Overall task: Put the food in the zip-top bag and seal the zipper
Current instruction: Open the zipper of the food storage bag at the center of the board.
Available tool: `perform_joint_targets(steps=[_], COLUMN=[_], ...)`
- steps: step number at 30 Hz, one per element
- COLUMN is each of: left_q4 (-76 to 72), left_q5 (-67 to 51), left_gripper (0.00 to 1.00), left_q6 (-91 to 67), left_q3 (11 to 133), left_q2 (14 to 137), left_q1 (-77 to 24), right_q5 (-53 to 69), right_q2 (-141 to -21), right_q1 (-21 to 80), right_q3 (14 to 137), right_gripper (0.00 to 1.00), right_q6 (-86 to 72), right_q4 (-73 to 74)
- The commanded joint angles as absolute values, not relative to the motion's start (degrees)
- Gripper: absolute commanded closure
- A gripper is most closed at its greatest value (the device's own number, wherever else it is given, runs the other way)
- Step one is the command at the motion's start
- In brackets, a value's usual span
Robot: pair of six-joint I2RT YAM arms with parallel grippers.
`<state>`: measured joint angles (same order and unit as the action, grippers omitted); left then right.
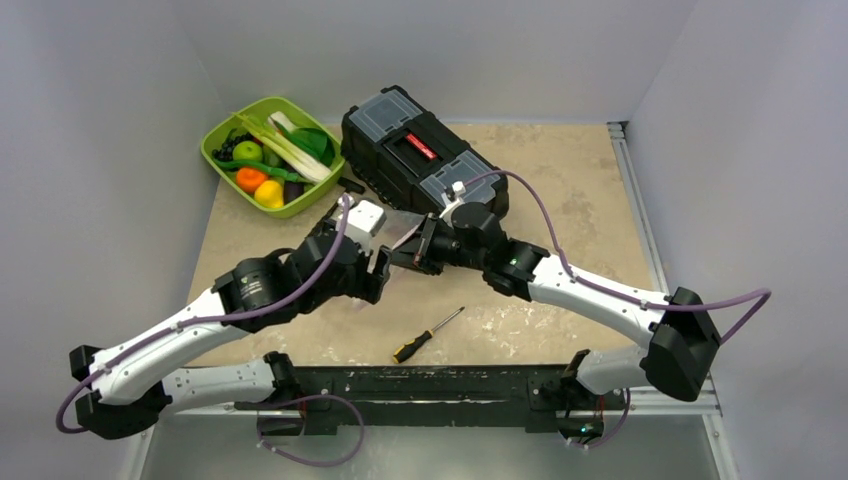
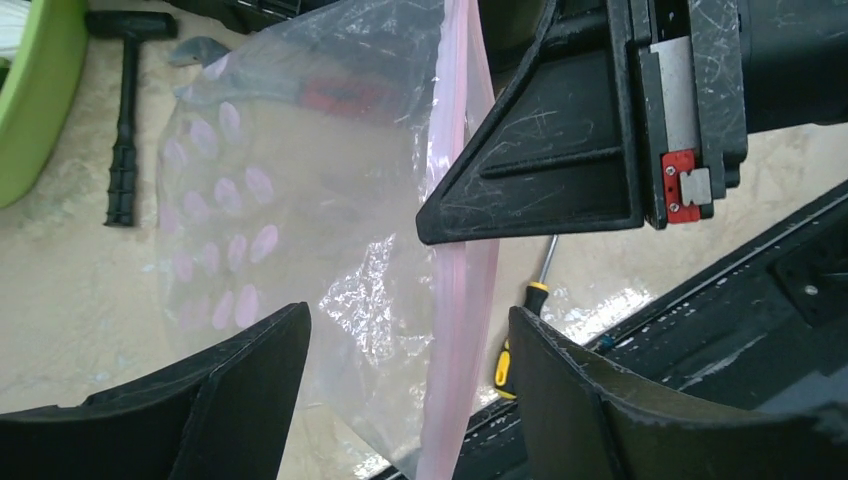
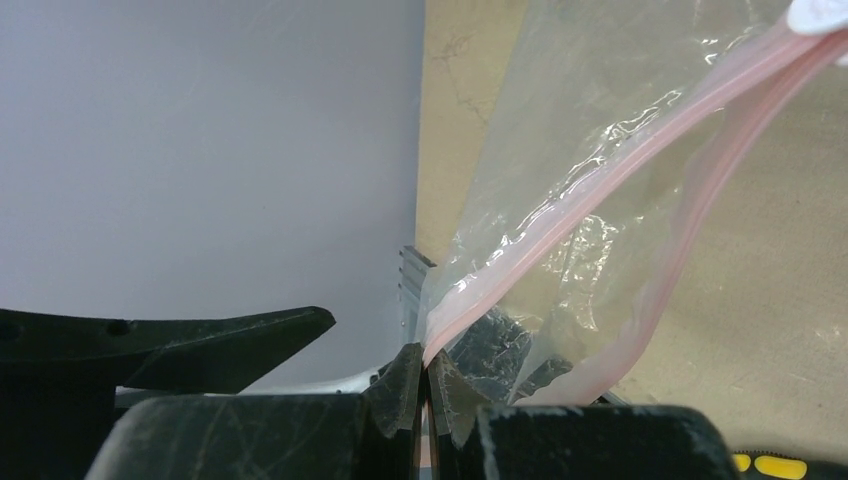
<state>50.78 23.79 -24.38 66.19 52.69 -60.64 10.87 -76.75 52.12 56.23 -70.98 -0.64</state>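
The clear zip-top bag [image 1: 400,228] hangs between my two grippers in front of the toolbox. My right gripper [image 3: 425,368] is shut on the middle of one side of its pink zipper [image 3: 610,170]. My left gripper [image 2: 410,370] is open, and the zipper strip [image 2: 462,300] runs down between its fingers [image 2: 235,385] without touching either. The bag [image 2: 300,200] looks empty. The food lies in a lime-green tray [image 1: 215,140] at the back left: green apple [image 1: 247,151], orange [image 1: 250,178], yellow pear [image 1: 269,194] and leek stalks [image 1: 290,150].
A black toolbox [image 1: 425,150] stands at the back centre, right behind the bag. A yellow-handled screwdriver [image 1: 428,335] lies near the front edge. A black T-shaped tool [image 2: 125,120] rests on the table beside the tray. Grey walls enclose the table.
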Motion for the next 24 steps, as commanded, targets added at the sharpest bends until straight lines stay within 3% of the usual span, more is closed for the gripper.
perform_joint_targets(steps=[1, 9, 21, 24], left_q4=[51.8, 51.1, 52.4, 52.5], left_q5=[31.7, 32.0, 35.6, 35.6], left_gripper=[0.31, 0.37, 0.62, 0.74], left_q6=[-22.0, -22.8, -24.4, -24.6], left_q3=[70.6, 68.3, 68.6, 68.4], left_q2=[56.4, 58.5, 61.9, 61.9], left_q1=[-62.9, -64.1, -64.2, -64.2], right_q5=[8.4, 8.3, 7.1, 7.0], right_q2=[-76.1, -75.1, -73.8, -73.5], right_q1=[52.6, 53.0, 54.7, 55.1], right_q3=[58.6, 57.8, 57.3, 56.8], right_gripper=[1.00, 1.00, 1.00, 1.00], right_q6=[-72.8, -75.2, -76.9, -77.1], right_q4=[-1.0, -1.9, -2.6, -3.1])
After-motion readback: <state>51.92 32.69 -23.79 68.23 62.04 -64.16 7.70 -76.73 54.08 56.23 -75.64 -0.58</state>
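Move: The right hand already pinches the bag's zipper. The stretch of zipper that the left hand goes for is about 3 cm ahead of the left hand, 2 cm to its right and 3 cm lower; from the right fingertips it is some 1 cm back and 2 cm below. On the table, roughly 25 cm below the left hand, the wrench lies about 10 cm ahead and 1 cm right, the screwdriver 12 cm back and 10 cm right. Down and forward, with a slight drift right, the left hand eases about 3 cm in towards the zipper edge just under the right fingertips, rolling some 10 degrees so its left side rises. Its wide-open fingers narrow to about a third open around the near lip of the bag without pinching it shut. The right hand holds nearly still and keeps its pinch on the zipper. ##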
